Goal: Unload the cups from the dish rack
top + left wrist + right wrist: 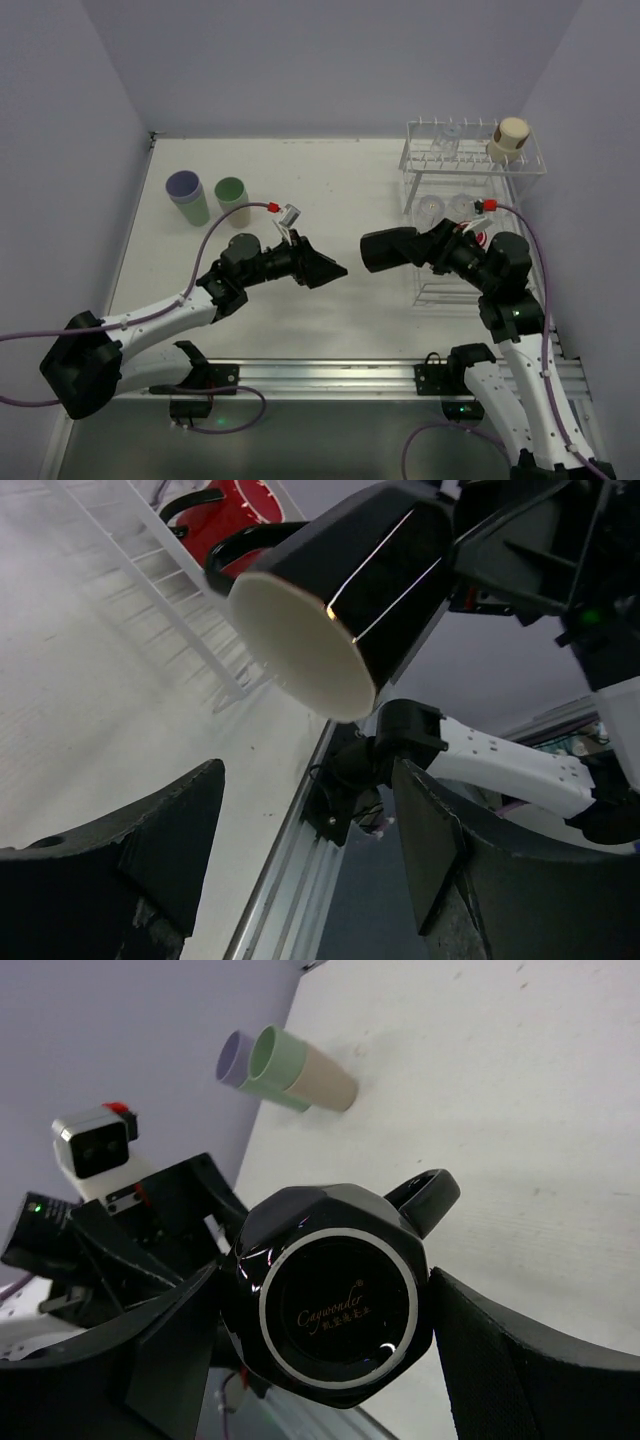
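My right gripper [405, 246] is shut on the black mug [385, 249], holding it sideways above the table with its mouth toward the left arm. The right wrist view shows the black mug's base [335, 1305] between both fingers [505, 1360], handle up. My left gripper [325, 268] is open, its tips just short of the mug's rim. In the left wrist view the mug's cream inside [300, 645] hangs beyond the left gripper [308, 770], with nothing between the jaws. The dish rack [520, 168] stands at the right and holds a beige cup [510, 138], clear glasses [432, 208] and a red mug [215, 520].
A lavender-rimmed tumbler [186, 195] and a green-rimmed tumbler [231, 198] stand on the table at the back left. The same green-rimmed tumbler [275, 1065] also shows in the right wrist view. A metal rail [330, 375] runs along the near edge. Walls close in on three sides.
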Robot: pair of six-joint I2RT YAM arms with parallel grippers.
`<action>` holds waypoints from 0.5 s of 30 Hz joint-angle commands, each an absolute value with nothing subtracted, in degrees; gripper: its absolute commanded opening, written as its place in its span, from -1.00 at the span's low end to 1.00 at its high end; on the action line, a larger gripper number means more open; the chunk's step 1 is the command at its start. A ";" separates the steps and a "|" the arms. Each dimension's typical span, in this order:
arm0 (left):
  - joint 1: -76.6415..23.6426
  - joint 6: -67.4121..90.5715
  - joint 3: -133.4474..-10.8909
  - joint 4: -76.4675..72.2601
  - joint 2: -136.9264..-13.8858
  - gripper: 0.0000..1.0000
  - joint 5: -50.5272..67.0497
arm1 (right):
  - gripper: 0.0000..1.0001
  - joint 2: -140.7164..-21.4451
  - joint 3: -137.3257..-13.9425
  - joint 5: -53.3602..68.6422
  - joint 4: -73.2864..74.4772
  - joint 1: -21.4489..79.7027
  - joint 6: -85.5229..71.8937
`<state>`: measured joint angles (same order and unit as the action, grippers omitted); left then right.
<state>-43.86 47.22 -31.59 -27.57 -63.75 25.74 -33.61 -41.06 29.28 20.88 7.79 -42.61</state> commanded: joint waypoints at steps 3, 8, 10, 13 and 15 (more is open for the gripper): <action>-45.87 57.39 -31.02 -51.76 -68.55 0.43 26.72 | -0.89 -36.82 -34.73 43.42 -6.49 10.19 -53.26; -47.90 57.13 -31.99 -53.52 -70.84 0.33 24.79 | -0.89 -39.46 -31.47 43.51 -13.52 13.53 -54.84; -48.69 57.13 -32.08 -54.57 -71.45 0.21 23.91 | -0.89 -40.86 -30.24 43.51 -15.89 14.50 -55.63; -49.04 56.69 -32.08 -54.76 -71.89 -0.22 21.36 | -0.88 -43.06 -28.48 43.59 -21.26 17.48 -57.74; -49.04 55.82 -32.25 -54.49 -71.90 -0.79 19.08 | -0.85 -44.20 -27.43 42.98 -24.16 18.89 -58.71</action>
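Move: The black mug, held sideways in the right hand with its mouth facing the left gripper, lies some 12 cm to the left hand's right, about 4 cm farther out and 4 cm higher. From the right hand, the left gripper is roughly 15 cm to the left, 4 cm nearer the base and 4 cm lower. The red mug in the rack sits about 18 cm right of the right hand, 6 cm ahead and 15 cm below; a glass cup stands 9 cm right, 12 cm ahead and equally low. Leftward about 7 cm, the right hand carries the black mug mouth-first towards the left gripper, sinking slightly before easing up a little and swinging some 20 degrees counter-clockwise, grip kept. The left hand comes to meet it, right and up about 3 cm each, fingers tipping up, then closes them from wide to nearly shut across the near side of the mug's rim, pinching its wall. ##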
